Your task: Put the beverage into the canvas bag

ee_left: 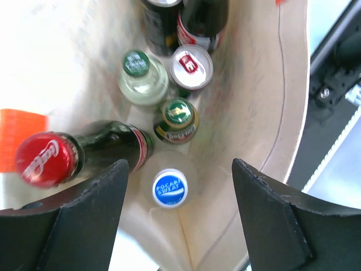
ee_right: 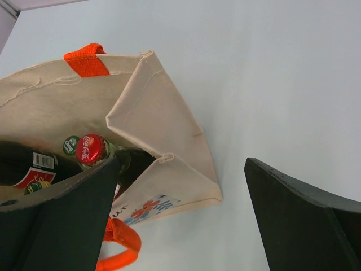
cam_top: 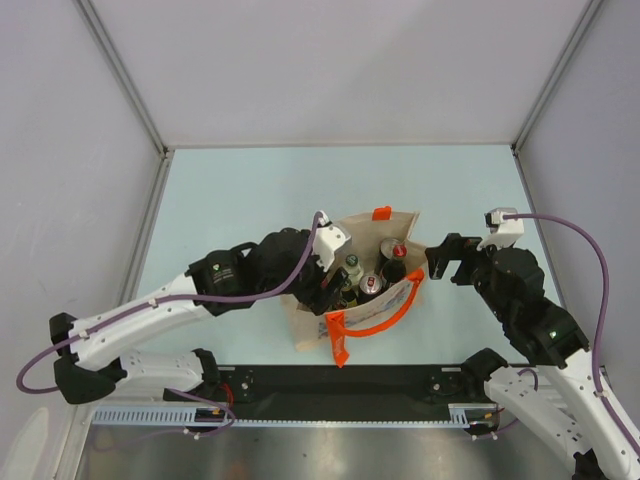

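The canvas bag (cam_top: 362, 232) stands at the table's middle, beige with orange handles (cam_top: 370, 320), holding several drinks. My left gripper (cam_top: 326, 290) hovers over its mouth, open. In the left wrist view a beverage with a blue Pocari Sweat cap (ee_left: 170, 188) stands inside the bag below the left gripper (ee_left: 179, 166), touching neither finger. Beside it are a Coca-Cola bottle (ee_left: 45, 160), a green-capped bottle (ee_left: 136, 63), another green-capped bottle (ee_left: 177, 112) and a can (ee_left: 192, 66). My right gripper (cam_top: 446, 262) is open and empty just right of the bag (ee_right: 146, 107).
The bag's canvas wall (ee_left: 248, 84) rises close to my left gripper's right finger. One orange handle (ee_right: 121, 243) droops over the printed front side. Bare pale-blue tabletop (cam_top: 250, 200) lies behind and to both sides of the bag. Grey walls enclose the table.
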`<state>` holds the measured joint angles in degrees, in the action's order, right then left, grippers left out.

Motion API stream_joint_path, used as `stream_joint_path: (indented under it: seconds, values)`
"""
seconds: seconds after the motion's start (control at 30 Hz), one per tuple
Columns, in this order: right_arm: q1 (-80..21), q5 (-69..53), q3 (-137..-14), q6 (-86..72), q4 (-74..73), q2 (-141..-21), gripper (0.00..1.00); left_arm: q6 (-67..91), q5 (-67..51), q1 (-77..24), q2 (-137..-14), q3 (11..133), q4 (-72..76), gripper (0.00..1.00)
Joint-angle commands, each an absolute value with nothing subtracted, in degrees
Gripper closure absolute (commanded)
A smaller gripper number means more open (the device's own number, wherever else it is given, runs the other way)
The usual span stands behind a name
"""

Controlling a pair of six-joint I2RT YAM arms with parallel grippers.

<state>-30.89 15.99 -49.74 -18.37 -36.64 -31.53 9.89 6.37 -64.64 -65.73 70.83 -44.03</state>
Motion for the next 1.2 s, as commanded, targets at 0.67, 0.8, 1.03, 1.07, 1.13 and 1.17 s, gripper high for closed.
stream_joint_path:
  seconds: [0.67,0.8,1.03,1.07,1.13,1.17]
  values:
    - [-30.8,12.8,-69.4,-24.5,-40.9,-46.8,0.0,12.4,7.7,-38.0,-57.0,86.7,-40.9,0.0]
    - [-30.9,10.6,-72.7,-24.2,-40.3,-47.2,0.0,14.6,3.6,-32.9,-53.5,84.9,-40.8,0.0]
    - [-30.8,8.7,-74.3,-23.6,-38.7,-45.3,0.0,18.5,-3.2,-28.0,-46.2,78.9,-39.8,0.0]
    - [-30.8,8.7,-74.3,-23.9,-38.6,-44.9,0.0,18.7,-4.1,-28.0,-45.4,77.4,-39.6,0.0]
    - [-30.8,8.8,-73.7,-24.1,-37.8,-43.7,0.0,18.8,-4.6,-28.0,-44.0,75.9,-39.4,0.0]
    - [-30.8,8.7,-73.5,-24.2,-37.4,-43.2,0.0,18.6,-4.6,-28.0,-42.2,74.1,-38.6,0.0]
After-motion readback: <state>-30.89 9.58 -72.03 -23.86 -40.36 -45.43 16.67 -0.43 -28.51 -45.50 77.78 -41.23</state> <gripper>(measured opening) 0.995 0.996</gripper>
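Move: The water bottle just released stands in the canvas bag nearly beneath the open left hand, its middle about 10 cm below and 1 cm back. The cola bottle stands some 5 cm beyond the water bottle; the green bottle is about 6 cm to its right and 2 cm farther out. From the right hand, the water bottle is roughly 21 cm left, 4 cm back and 12 cm below. Left hand climbs some 16 cm off the bag, swings 15 cm left, opening fully; right hand rises too. ##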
